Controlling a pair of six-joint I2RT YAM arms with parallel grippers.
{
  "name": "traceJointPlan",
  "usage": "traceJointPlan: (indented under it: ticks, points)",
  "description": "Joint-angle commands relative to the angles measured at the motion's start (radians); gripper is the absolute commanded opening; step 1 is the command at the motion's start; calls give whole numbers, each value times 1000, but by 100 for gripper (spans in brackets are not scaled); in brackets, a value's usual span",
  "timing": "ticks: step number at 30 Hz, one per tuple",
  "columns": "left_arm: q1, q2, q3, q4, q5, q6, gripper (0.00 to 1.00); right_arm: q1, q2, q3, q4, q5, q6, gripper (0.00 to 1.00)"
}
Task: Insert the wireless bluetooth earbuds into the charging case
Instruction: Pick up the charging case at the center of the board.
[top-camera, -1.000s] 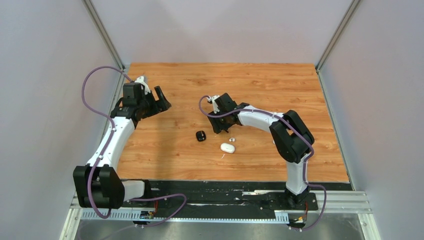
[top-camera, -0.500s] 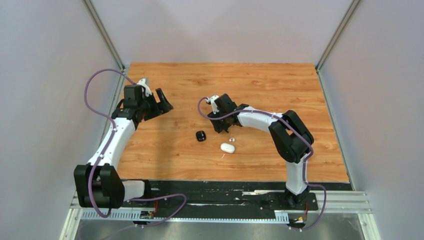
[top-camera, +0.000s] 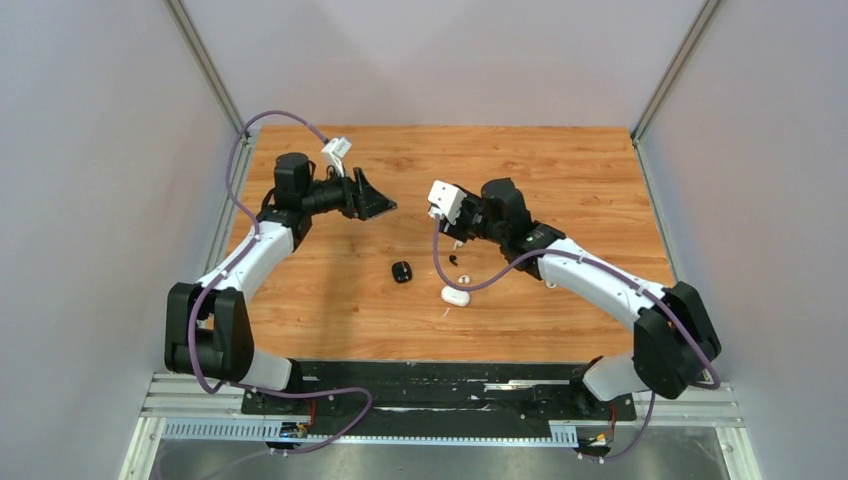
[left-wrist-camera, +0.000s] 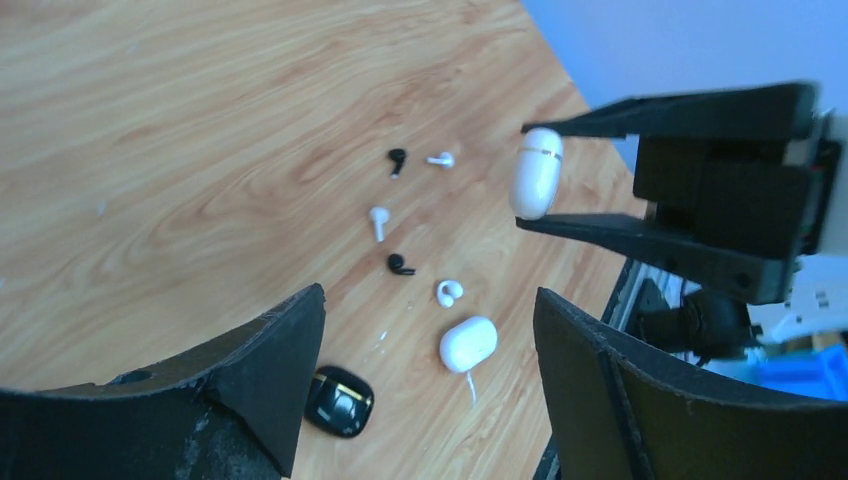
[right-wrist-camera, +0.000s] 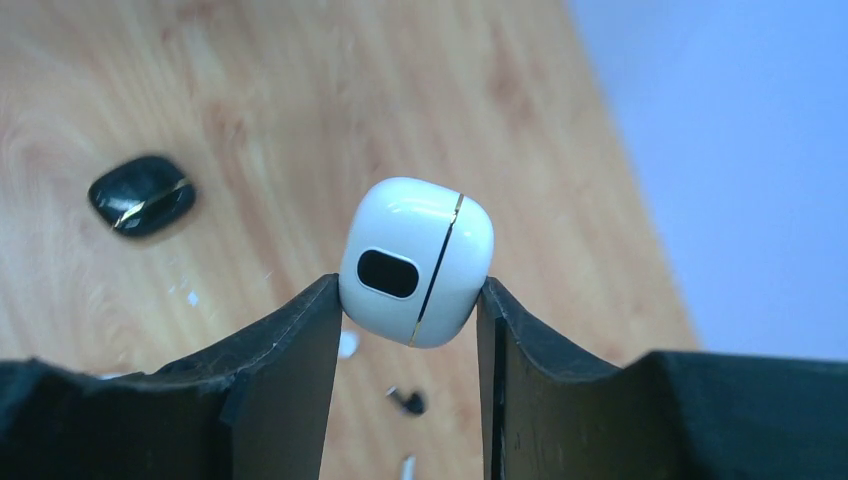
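Note:
My right gripper (right-wrist-camera: 410, 290) is shut on a closed white charging case (right-wrist-camera: 416, 260) with a gold seam, held up above the table. From the left wrist view this case (left-wrist-camera: 537, 172) sits at the tips of the right gripper (left-wrist-camera: 523, 175). My left gripper (left-wrist-camera: 430, 300) is open and empty, raised above the table and facing the right one. Loose earbuds lie on the wood below: a black one (left-wrist-camera: 397, 158), a white one (left-wrist-camera: 440, 159), a stemmed white one (left-wrist-camera: 378, 220), another black one (left-wrist-camera: 400, 264) and a curled white one (left-wrist-camera: 449, 292).
A second white case (top-camera: 455, 295) and a black case with a gold band (top-camera: 401, 271) lie on the wooden table (top-camera: 560, 170) near its middle. Grey walls stand on the left, back and right. A black strip runs along the near edge.
The right arm has lifted off the table with the white case. The left arm has swung from the table's left edge toward the middle, facing the right gripper.

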Motion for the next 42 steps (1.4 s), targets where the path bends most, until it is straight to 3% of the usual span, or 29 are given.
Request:
traceJointPlan:
  ticks: [1,6,10,30,38,42]
  points:
    - [-73,-26,-9,202,92,92,81,37,-72,-44,241,-41,-185,0]
    - [-142,-21,-31,282,-9,76,75,67,-80,-49,303,-4,-221,0]
    - [-169,4,-19,320,2,39,72,71,-72,-47,317,-16,-250,0]
    - [-219,112,110,219,84,104,52,69,-47,-23,317,-59,-282,0]
    - [-221,113,121,183,79,116,54,69,-43,-11,329,-25,-264,0]
    - [-221,112,120,190,88,116,43,69,-41,-10,327,-26,-260,0]
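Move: The charging case is already in the right fingers, lifted off the board; from the left hand it is about 13 cm to the right, 2 cm back and 5 cm lower. From the right hand, the open left fingers wait some 13 cm left, 2 cm ahead and 5 cm up. On the board, about 20 cm below the left hand, lie the black case, 6 cm back and 5 cm right, and the oval case, 12 cm back and 15 cm right. The right hand keeps its pinch on the charging case and brings it up about 6 cm and left 4 cm towards the left gripper, pitching its fingers up some 20 degrees and swinging them slightly counter-clockwise, then holds it still. The left hand reaches about 9 cm to its right to meet the case, fast at first and then creeping, while it turns clockwise with its fingertips tilting up and narrows its wide-open fingers to about half, one on either side of the case's thin sides. ##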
